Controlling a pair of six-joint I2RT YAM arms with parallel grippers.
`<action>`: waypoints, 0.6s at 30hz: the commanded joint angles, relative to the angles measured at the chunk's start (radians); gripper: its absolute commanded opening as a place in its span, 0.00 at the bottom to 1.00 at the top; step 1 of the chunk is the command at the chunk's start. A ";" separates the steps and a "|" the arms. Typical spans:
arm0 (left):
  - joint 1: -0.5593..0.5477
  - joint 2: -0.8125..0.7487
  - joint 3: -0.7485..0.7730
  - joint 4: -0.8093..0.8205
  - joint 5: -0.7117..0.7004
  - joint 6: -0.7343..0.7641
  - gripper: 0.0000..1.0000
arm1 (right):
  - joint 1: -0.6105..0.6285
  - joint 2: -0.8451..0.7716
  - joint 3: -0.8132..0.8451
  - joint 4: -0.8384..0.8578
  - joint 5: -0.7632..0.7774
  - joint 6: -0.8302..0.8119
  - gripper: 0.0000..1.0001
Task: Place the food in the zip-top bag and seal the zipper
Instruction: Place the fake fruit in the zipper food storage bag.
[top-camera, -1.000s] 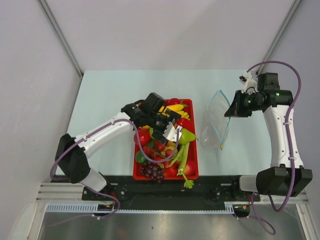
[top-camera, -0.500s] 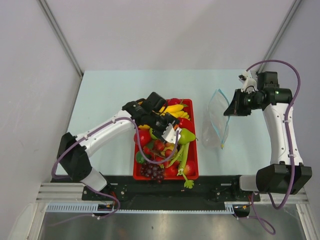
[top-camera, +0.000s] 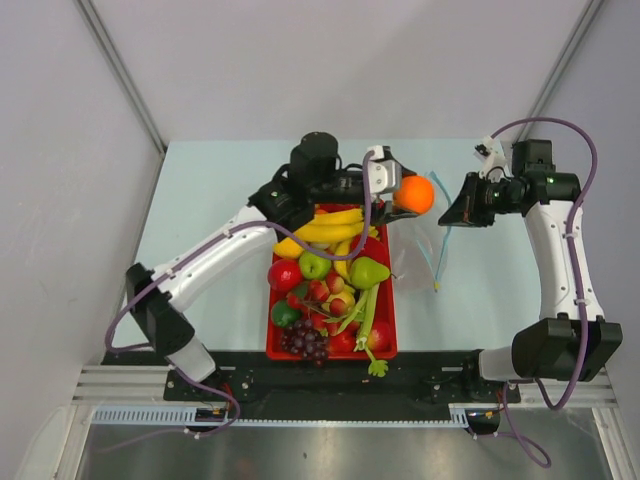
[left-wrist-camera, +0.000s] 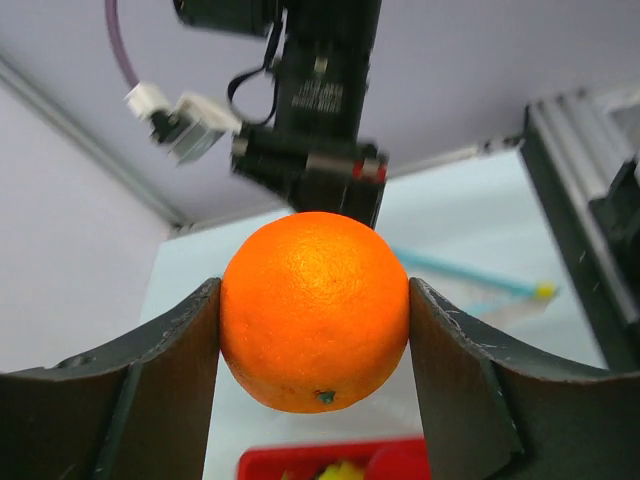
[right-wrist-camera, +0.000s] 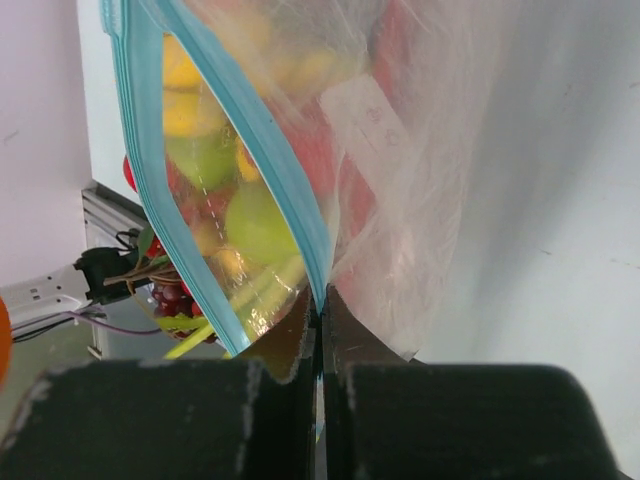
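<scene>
My left gripper (top-camera: 408, 192) (left-wrist-camera: 315, 330) is shut on an orange (top-camera: 415, 194) (left-wrist-camera: 315, 310), held in the air just left of the zip-top bag (top-camera: 425, 250). The clear bag hangs upright with its mouth spread, and my right gripper (top-camera: 462, 213) (right-wrist-camera: 320, 300) is shut on one lip of its blue-teal zipper (right-wrist-camera: 290, 190) (top-camera: 442, 235). The other food stays in the red tray (top-camera: 389, 330): bananas (top-camera: 325, 231), a green pear (top-camera: 368, 271), a red fruit (top-camera: 284, 274) and purple grapes (top-camera: 305, 340).
The red tray sits between the arm bases at the table's near edge. A green stalk (top-camera: 377, 366) hangs over the tray's front rim. The right arm's purple cable (top-camera: 575, 150) loops above the bag's side.
The left gripper closed on the orange in the tray, lifted it and carried it back and right to the bag's mouth. The right gripper kept its hold on the bag.
</scene>
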 joint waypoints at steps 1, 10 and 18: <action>-0.065 0.107 0.060 0.278 -0.033 -0.360 0.34 | 0.003 0.003 0.040 0.037 -0.062 0.041 0.00; -0.091 0.231 0.121 0.088 -0.220 -0.303 0.34 | -0.019 -0.026 0.043 0.003 -0.079 0.007 0.00; -0.091 0.274 0.199 -0.148 -0.289 -0.204 0.41 | -0.039 -0.031 0.040 0.004 -0.115 -0.008 0.00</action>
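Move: The left hand already grips the orange; the middle of the bag's open mouth lies about 7 cm to its right, 12 cm below and 1 cm ahead. The right fingertips on the rim are some 9 cm right, 2 cm ahead and 9 cm lower; the pear is 5 cm left, 4 cm back and 24 cm down. From the right hand, the mouth's middle is about 4 cm left, 1 cm back and 3 cm below. The left arm carries the orange to the right over the bag's mouth, then swings into a descent of some 8 cm beside the right fingertips, easing about 3 cm forward and drifting a little back to the left, while the wrist rolls roughly 15 degrees with its forward side dipping and turns slightly counter-clockwise; its fingers keep their hold. The right hand stays nearly in place and keeps its shut fingers pinched on the blue zipper rim, holding the mouth open. ##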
